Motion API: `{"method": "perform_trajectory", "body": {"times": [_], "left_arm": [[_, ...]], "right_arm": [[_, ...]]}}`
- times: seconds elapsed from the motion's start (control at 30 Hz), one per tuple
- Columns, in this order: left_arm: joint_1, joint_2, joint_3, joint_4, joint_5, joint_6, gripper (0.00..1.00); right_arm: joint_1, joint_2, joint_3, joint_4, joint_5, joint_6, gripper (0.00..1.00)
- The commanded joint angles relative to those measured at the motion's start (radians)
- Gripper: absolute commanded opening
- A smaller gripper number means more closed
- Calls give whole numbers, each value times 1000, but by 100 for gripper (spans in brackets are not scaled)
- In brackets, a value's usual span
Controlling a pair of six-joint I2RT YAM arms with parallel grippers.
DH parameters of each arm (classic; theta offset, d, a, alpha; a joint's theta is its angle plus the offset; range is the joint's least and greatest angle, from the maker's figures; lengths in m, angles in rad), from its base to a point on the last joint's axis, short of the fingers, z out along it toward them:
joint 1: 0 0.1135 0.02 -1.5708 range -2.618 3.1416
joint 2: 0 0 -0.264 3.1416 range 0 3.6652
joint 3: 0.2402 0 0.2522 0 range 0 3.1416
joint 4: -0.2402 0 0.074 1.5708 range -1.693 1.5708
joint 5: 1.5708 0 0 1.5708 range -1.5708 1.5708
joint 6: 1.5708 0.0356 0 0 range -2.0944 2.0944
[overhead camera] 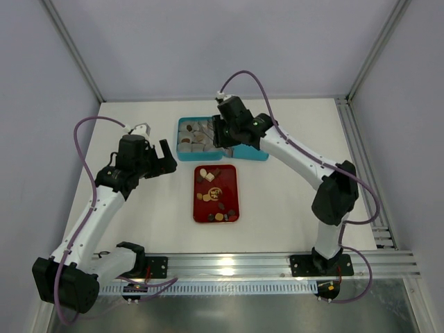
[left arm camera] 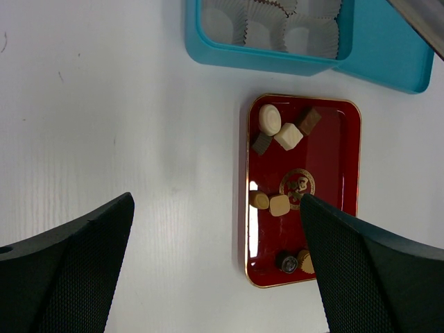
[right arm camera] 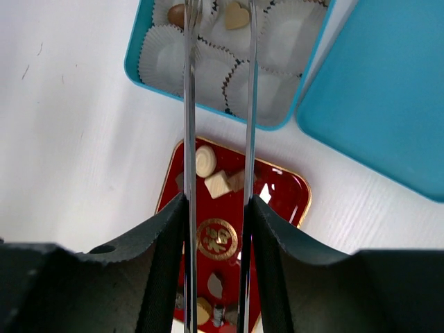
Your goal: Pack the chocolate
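Observation:
The chocolate (overhead camera: 215,194) lies as several small brown, tan and cream sweets on a red tray (overhead camera: 232,177) at mid-table. My left gripper (left arm camera: 216,201) hangs open over bare table just left of that tray (left arm camera: 350,139), with nothing between its fingers. My right gripper (right arm camera: 218,201) is shut on metal tongs (right arm camera: 189,104) whose two blades reach over the blue box (right arm camera: 139,41). A tan heart-shaped chocolate (right arm camera: 236,15) sits in a paper cup between the blades near their far end. Whether the blades pinch it I cannot tell. A brown chocolate (right arm camera: 177,14) rests in the cup beside it.
The blue box (overhead camera: 182,132) holds white paper cups (left arm camera: 305,35), and most of those in view hold nothing. Its blue lid (overhead camera: 251,153) lies flat to the box's right. A metal rail runs along the table's right edge (overhead camera: 355,139).

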Motion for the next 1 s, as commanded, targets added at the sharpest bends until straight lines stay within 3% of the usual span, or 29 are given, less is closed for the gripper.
{"method": "perform_trajectory", "body": {"times": [0.0, 0.43, 0.7, 0.97], "left_arm": [[8, -8, -1, 8, 3, 4, 100], [8, -11, 1, 8, 3, 4, 100], [8, -5, -1, 8, 3, 3, 100], [7, -4, -1, 8, 3, 4, 100]], "right_arm": [[5, -175, -84, 27, 11, 8, 43], [181, -580, -546, -5, 92, 96, 43], [338, -594, -641, -13, 106, 168, 42], [383, -525, -626, -24, 106, 169, 42]]}}
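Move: My right hand, gripping the metal tongs, is heading for the square tan chocolate, about 13 cm back, 5 cm to its left and some 18 cm below. The round tan chocolate sits about 3 cm left of the square one and level with it; the cream cube lies about 8 cm farther out than the square one, and the dark oval 4 cm nearer and 5 cm to its right. From my left hand, the square chocolate is roughly 4 cm back, 12 cm right and 18 cm below. Keeping my grip on the tongs, I sweep my right hand back from the blue box about 22 cm and a little right, arching up some 3 cm and then sinking to slightly below where I began. I turn about 10 degrees counter-clockwise as I go and slow as the tips come in over the red tray beside the square tan chocolate. ##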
